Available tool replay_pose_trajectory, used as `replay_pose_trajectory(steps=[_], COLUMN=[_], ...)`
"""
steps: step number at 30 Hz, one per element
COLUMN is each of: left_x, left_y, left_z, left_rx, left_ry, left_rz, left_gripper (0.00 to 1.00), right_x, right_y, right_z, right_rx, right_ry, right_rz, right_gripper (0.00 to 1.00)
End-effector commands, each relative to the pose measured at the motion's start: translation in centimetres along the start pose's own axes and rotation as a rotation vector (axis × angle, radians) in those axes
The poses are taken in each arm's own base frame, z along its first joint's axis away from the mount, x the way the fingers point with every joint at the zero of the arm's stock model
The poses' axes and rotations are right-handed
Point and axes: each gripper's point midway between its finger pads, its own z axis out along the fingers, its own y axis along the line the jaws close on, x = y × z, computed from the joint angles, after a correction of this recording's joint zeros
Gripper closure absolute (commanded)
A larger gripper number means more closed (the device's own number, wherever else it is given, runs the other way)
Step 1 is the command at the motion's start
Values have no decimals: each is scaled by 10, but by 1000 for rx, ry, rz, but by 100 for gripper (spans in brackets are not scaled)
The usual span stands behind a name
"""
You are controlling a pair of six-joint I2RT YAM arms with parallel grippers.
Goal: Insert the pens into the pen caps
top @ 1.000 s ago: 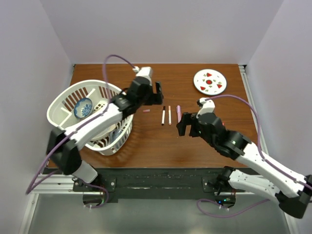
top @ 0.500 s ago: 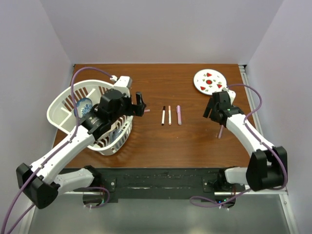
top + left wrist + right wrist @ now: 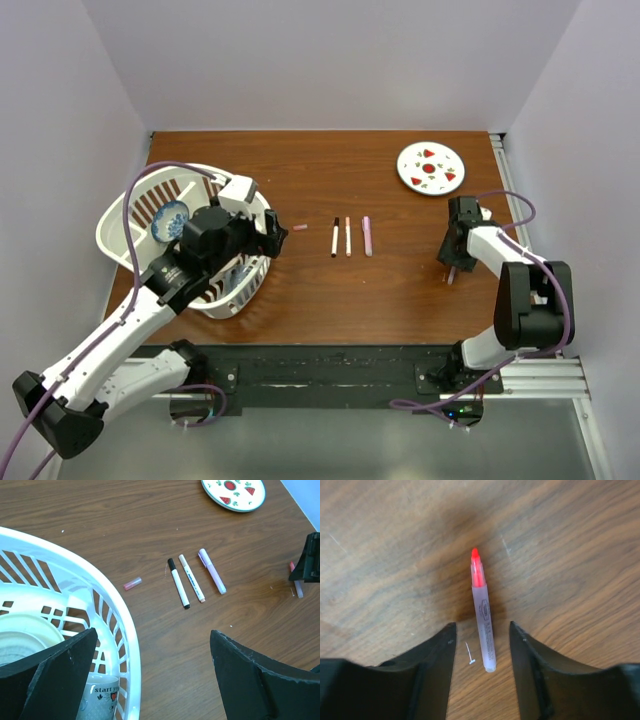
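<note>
Three pens lie side by side at mid-table: a black-ended one (image 3: 335,238) (image 3: 178,583), a peach-ended one (image 3: 348,238) (image 3: 192,578) and a lilac one (image 3: 367,236) (image 3: 212,571). A small pink pen cap (image 3: 299,228) (image 3: 132,583) lies to their left. A fourth pen (image 3: 452,273) (image 3: 483,615), pale-bodied with a bare red tip, lies on the right. My right gripper (image 3: 453,260) (image 3: 481,627) is open low over it, its jaws either side of the pen's rear end, not touching. My left gripper (image 3: 274,234) (image 3: 152,635) is open and empty beside the basket.
A white laundry-style basket (image 3: 130,205) (image 3: 115,610) holding a mug (image 3: 97,700) and dishes stands at the left, under my left arm. A round white plate with red spots (image 3: 431,167) (image 3: 233,487) sits at the back right.
My right gripper has swung right, away from the lilac pen, and come down over the red-tipped pen. My left arm has drawn back left toward the basket.
</note>
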Motion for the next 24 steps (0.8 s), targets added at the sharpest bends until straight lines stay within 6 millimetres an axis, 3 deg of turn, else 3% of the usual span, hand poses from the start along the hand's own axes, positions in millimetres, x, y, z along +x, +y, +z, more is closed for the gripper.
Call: replay_pose_trajectory(steps=[1, 9, 15, 16, 19, 21, 23, 24], left_x=[-12, -21, -23, -23, -30, -34, -36, -37], left_y=[-6, 2, -8, -11, -21, -27, -35, -39], left_z=[-3, -11, -14, -14, -15, -12, -8, -7], left_rx=[37, -16, 39, 56, 97, 118, 147, 161], left_ry=[-47, -92, -87, -84, -82, -77, -54, -44], left_rz=[18, -26, -40, -46, -64, -71, -85, -99], left_gripper=[0, 0, 2, 3, 3, 4, 4, 4], right_x=[-2, 7, 17, 19, 16, 13, 4, 10], right_y=[-5, 4, 19, 28, 58, 83, 96, 109], right_z=[6, 16, 24, 23, 15, 0, -21, -33], right_rx=[2, -49, -120, -173, -337, -437, -479, -509], right_ry=[7, 78, 134, 141, 103, 67, -8, -26], right_rz=[14, 20, 0, 4, 13, -18, -57, -103], right_gripper=[54, 59, 77, 88, 100, 100, 100, 100])
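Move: The uncapped red pen lies right under the right hand's half-open fingers, its middle about 1 cm ahead and 2 cm below. The capped purple pen is some 24 cm to that hand's left and 8 cm farther out; the plate sits roughly 28 cm ahead and 6 cm left. From the left hand the red pen is about 50 cm right, 3 cm ahead and 24 cm below. Right hand sinks about 1 cm, pinches the red pen's barrel, then carries it about 4 cm forward and left. ##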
